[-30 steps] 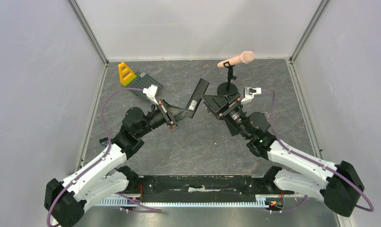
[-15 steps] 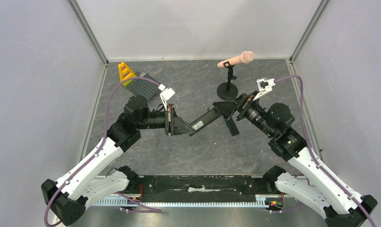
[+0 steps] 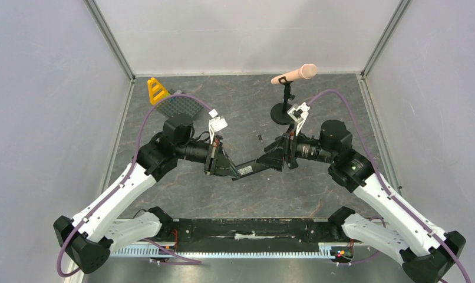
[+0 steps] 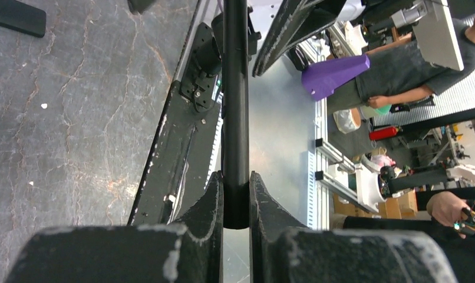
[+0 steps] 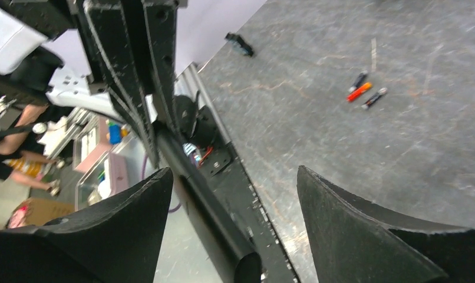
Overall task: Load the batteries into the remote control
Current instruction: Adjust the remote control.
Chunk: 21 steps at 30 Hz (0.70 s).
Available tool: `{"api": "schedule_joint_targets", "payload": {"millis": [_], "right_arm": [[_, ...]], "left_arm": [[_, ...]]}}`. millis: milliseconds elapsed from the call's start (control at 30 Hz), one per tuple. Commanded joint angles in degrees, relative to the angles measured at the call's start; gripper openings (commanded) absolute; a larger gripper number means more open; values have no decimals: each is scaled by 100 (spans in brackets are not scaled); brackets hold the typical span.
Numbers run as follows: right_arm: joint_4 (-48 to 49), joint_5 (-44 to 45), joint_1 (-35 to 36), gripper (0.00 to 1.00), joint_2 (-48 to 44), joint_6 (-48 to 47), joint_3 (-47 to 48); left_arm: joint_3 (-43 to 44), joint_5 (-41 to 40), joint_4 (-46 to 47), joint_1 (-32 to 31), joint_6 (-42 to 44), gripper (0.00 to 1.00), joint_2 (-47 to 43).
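The remote control (image 3: 253, 167) is a slim black bar held off the table between the two arms. My left gripper (image 3: 231, 170) is shut on its left end. In the left wrist view the remote (image 4: 236, 88) stands edge-on between my left gripper's (image 4: 236, 194) jaws. My right gripper (image 3: 274, 159) is open, its jaws standing either side of the remote's right end. In the right wrist view the remote (image 5: 205, 200) lies near the left finger of my right gripper (image 5: 234, 171), and I cannot tell if they touch. Three batteries (image 5: 365, 91), one red-orange, lie on the table (image 3: 260, 138).
A pink microphone on a black stand (image 3: 294, 75) is behind the right arm. A yellow block (image 3: 157, 91) and a grey baseplate (image 3: 179, 106) sit at the back left. A black flat piece (image 4: 14, 17) and a small black part (image 5: 240, 44) lie on the table.
My left arm has brought the remote lower and towards the front, turning it nearly level. My right gripper has swung round to face left, and its open jaws now straddle the remote's free end.
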Motion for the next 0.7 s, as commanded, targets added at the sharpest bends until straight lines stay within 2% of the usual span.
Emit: {"api": "schedule_joint_targets", "payload": {"millis": [0, 267, 333, 467, 567, 600, 667], "right_arm": [[261, -871, -9, 76, -149, 100, -179], [727, -1385, -13, 78, -334, 446, -598], [981, -1473, -10, 69, -355, 615, -716], [1421, -1476, -13, 39, -354, 962, -896], [1875, -1472, -2, 26, -376, 1314, -1097], [2021, -1448, -8, 23, -396, 1439, -1190], [2464, -1368, -10, 20, -448, 1767, -1368]], "left_arm": [[340, 365, -405, -3, 724, 2, 37], [411, 582, -559, 2, 910, 2, 88], [444, 607, -630, 1, 981, 2, 99], [516, 632, -874, 1, 1190, 2, 105], [536, 628, -926, 0, 1243, 2, 99], [541, 621, -922, 1, 1243, 7, 99], [538, 574, -800, -1, 1102, 30, 72]]}}
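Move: The remote control, already pinched near its left end by the left hand, has its middle roughly 4 cm back, 3 cm left and 1 cm below the right hand's open fingers. From the left hand, that middle is about 5 cm right and 2 cm ahead. On the table some 25 cm below the right hand, the black cover lies about 13 cm ahead and 12 cm right, and a lone battery about 19 cm ahead and 1 cm right. The right fingers pinch the remote control just right of its middle: the hand draws back about 5 cm onto it, first dipping about 2 cm then recovering part of that, turns some 15 degrees counter-clockwise, and shuts its wide-open fingers in the later part. The left hand keeps its grip, easing back about 1.5 cm. ##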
